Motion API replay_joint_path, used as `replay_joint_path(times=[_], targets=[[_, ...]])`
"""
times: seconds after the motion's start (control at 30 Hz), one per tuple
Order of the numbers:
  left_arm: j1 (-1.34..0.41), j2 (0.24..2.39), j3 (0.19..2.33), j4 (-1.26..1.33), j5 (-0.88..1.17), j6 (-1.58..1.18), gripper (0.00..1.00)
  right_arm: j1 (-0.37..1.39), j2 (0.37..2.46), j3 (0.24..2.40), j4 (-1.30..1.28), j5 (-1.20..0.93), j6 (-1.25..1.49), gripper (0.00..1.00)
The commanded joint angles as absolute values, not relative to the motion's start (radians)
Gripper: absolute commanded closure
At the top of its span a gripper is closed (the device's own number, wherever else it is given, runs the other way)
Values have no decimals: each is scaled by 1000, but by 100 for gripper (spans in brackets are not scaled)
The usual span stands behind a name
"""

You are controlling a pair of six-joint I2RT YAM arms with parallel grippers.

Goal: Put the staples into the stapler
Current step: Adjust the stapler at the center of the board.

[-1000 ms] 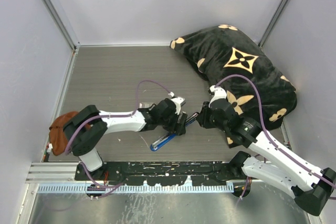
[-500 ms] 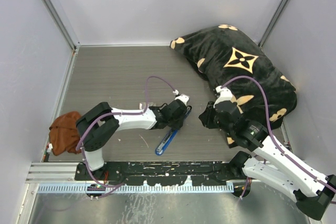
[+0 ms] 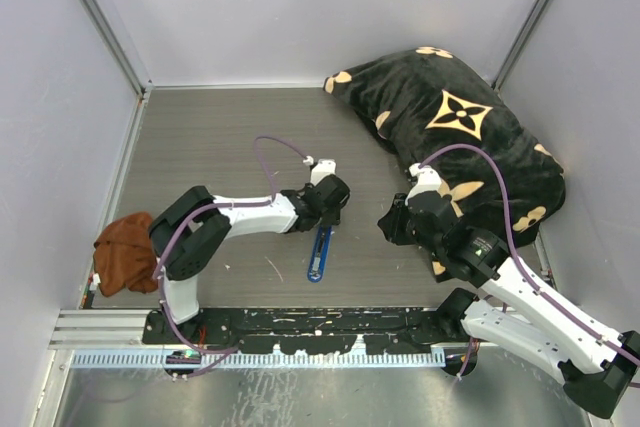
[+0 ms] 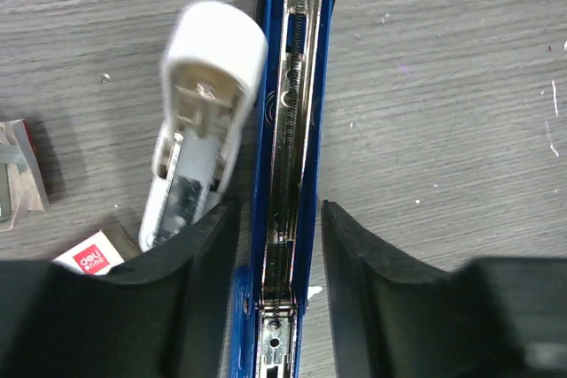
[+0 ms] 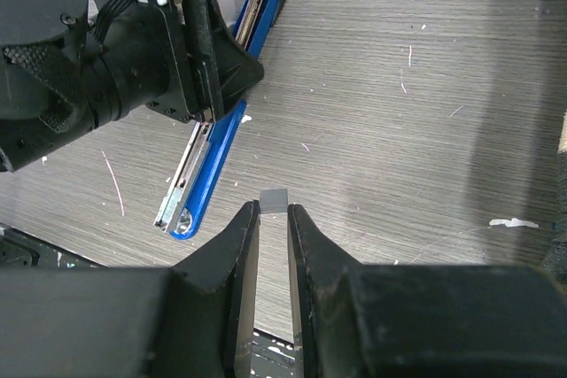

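The blue stapler (image 3: 319,253) lies open on the grey table, its silver channel and spring facing up (image 4: 292,130). My left gripper (image 3: 326,215) is at its far end, its black jaws open around the blue sides near the hinge (image 4: 279,210). My right gripper (image 3: 392,227) hovers to the right of the stapler, apart from it. It is shut on the staples (image 5: 275,198), a small grey block that sticks out at the fingertips. In the right wrist view the stapler (image 5: 217,143) runs diagonally to the upper left of those jaws.
A small white oblong piece (image 4: 199,121) lies just left of the stapler, beside a red-and-white box corner (image 4: 89,258). A black patterned pillow (image 3: 460,137) fills the back right. A brown cloth (image 3: 122,252) sits at the left edge. Grey walls enclose the table.
My left gripper has swung the stapler from a slant to nearly straight, shifting up and left. The right gripper drew back slightly to the right, still holding the staples.
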State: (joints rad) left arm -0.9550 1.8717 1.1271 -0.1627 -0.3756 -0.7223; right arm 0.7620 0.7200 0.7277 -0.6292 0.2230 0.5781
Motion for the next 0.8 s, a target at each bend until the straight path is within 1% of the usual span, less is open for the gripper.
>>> replay_joint_path(times=[0.0, 0.03, 0.07, 0.23, 0.3, 0.43, 0.47, 0.53, 0.77], targets=[[-948, 1829, 1145, -150, -388, -784, 47, 759, 717, 744, -581, 229, 580, 79], [-949, 1808, 1132, -144, -372, -787, 40, 759, 714, 745, -581, 229, 580, 79], [-948, 1783, 1118, -135, -351, -790, 35, 758, 713, 746, -581, 229, 580, 79], [-950, 1630, 1009, -123, -241, -801, 23, 759, 713, 753, -576, 228, 582, 78], [-948, 1573, 967, -141, -213, -799, 22, 759, 714, 755, -572, 191, 581, 78], [-950, 1467, 870, -183, -132, -829, 21, 760, 718, 756, -571, 184, 580, 78], [-950, 1440, 823, -161, -103, -860, 20, 760, 717, 756, -571, 182, 581, 78], [-960, 1381, 729, -102, -46, -931, 17, 758, 714, 756, -571, 178, 581, 78], [-982, 1240, 566, -85, 4, -1008, 16, 758, 716, 746, -568, 173, 589, 79]])
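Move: The stapler, opened flat, lies along the forward line with its hinge about 3 cm behind the left hand, whose fingertips straddle it. Its near end, the next target, is some 15 cm back and 4 cm to this hand's left, about 1 cm lower. The white mini stapler sits about 4 cm ahead and 3 cm left, the red staple box level and 6 cm left. From the right hand, that near end is roughly 8 cm back, 15 cm left and 15 cm down. The stapler is let go near its hinge as the left fingers open wide and lift about 6 cm clear. The hand then travels back along the stapler and somewhat left, some 13 cm back in all, sinking again over its near end with the fingers spread, while the wrist swings some 20 degrees to point more to the right and less forward. ##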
